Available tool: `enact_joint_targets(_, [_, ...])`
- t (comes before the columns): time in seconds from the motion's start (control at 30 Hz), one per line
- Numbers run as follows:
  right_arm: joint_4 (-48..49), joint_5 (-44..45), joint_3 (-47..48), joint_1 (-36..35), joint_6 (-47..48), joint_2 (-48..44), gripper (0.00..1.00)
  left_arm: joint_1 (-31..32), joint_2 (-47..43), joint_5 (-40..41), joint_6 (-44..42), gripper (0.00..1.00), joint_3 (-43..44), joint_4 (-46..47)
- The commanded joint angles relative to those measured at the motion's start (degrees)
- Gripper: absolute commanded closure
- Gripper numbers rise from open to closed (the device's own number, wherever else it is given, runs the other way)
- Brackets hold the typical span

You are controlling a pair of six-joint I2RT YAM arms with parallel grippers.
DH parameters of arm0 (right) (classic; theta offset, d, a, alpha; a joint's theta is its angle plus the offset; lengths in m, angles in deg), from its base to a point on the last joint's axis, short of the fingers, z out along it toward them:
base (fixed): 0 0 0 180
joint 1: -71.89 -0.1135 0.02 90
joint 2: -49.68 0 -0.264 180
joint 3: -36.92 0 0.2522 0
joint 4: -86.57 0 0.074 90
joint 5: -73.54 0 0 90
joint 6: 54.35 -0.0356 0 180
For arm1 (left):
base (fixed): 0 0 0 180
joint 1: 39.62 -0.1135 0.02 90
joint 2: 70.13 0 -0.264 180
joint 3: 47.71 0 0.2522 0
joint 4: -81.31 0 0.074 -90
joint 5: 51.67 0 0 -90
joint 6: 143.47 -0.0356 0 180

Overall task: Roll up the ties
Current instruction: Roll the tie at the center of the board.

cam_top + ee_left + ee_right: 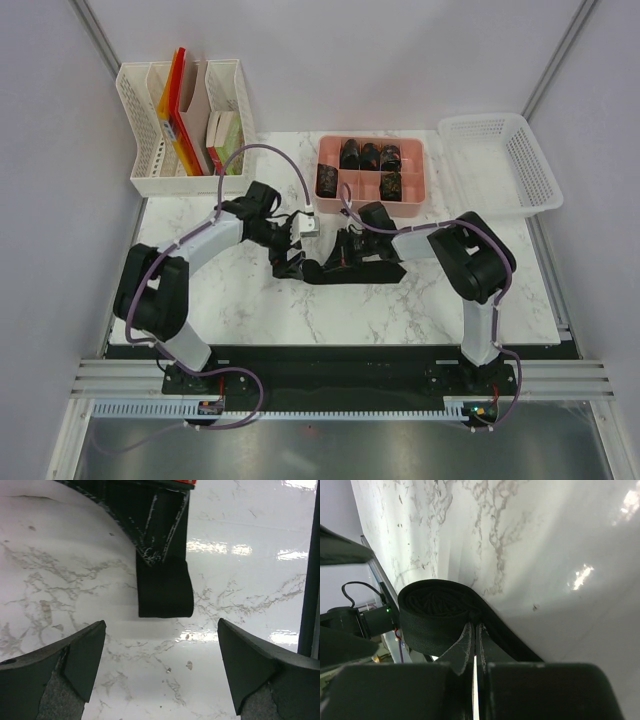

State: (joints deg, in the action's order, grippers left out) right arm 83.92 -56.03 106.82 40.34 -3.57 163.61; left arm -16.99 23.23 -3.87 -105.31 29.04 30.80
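Observation:
One of the ties [350, 272] lies as a dark strip on the marble table between the two arms. In the left wrist view its rolled-up end [165, 590] rests just ahead of my left gripper [161, 650], which is open with only bare table between its fingers. In the right wrist view the same end of this tie is wound into a small coil [432, 612]. My right gripper [474, 626] is shut, its tips pinched at the coil's edge where the loose strip [512, 640] leaves it. From above, the left gripper [290, 252] and right gripper [352, 246] sit close together.
A pink tray [426, 170] at the back centre holds several rolled ties [369, 155]. A white basket [545, 165] stands at the back right. At the back left is a white file organiser [150, 150] with folders and boxes.

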Motion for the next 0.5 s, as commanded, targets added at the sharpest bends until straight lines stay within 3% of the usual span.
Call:
enact_joint_targets(0.0, [-2.24, 6.88, 0.81, -1.58, 3.98, 3.66, 1.00, 1.01, 1.20, -2.72, -5.04, 0.00, -2.24, 3.06])
enact_joint_targets(0.23, [-0.39, 7.05, 0.03, -3.08, 1.52, 3.49, 1.00, 3.29, 1.12, 5.36, -1.69, 0.07, -7.34, 12.49])
enact_joint_targets(0.47, [0.05, 7.93, -1.64, -3.60, -0.32, 3.49, 1.00, 3.65, -1.25, 6.51, -3.36, 0.29, -10.42, 12.32])
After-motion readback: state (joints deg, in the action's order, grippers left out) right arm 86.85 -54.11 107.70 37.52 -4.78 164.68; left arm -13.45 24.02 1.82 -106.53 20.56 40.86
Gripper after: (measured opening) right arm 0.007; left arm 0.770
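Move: The rolled end of the tie lies about 4 cm to the right of my left hand, 1 cm back and some 7 cm below it. From my right hand, whose shut fingertips are against it, the roll is about 3 cm to the left, 1 cm back and level in height. The tie's flat remainder is centred 11 cm to the right of the roll; the pink organizer stands some 20 cm farther out than the roll and 13 cm to its right. I lower my wide-open left hand about 4.5 cm, drawing it back 1 cm early on, and start narrowing its fingers towards either side of the roll without gripping it yet. Meanwhile my right hand, fingertips kept shut low at the roll's base, slides about 2 cm to the left, pushing the roll towards my left hand. ##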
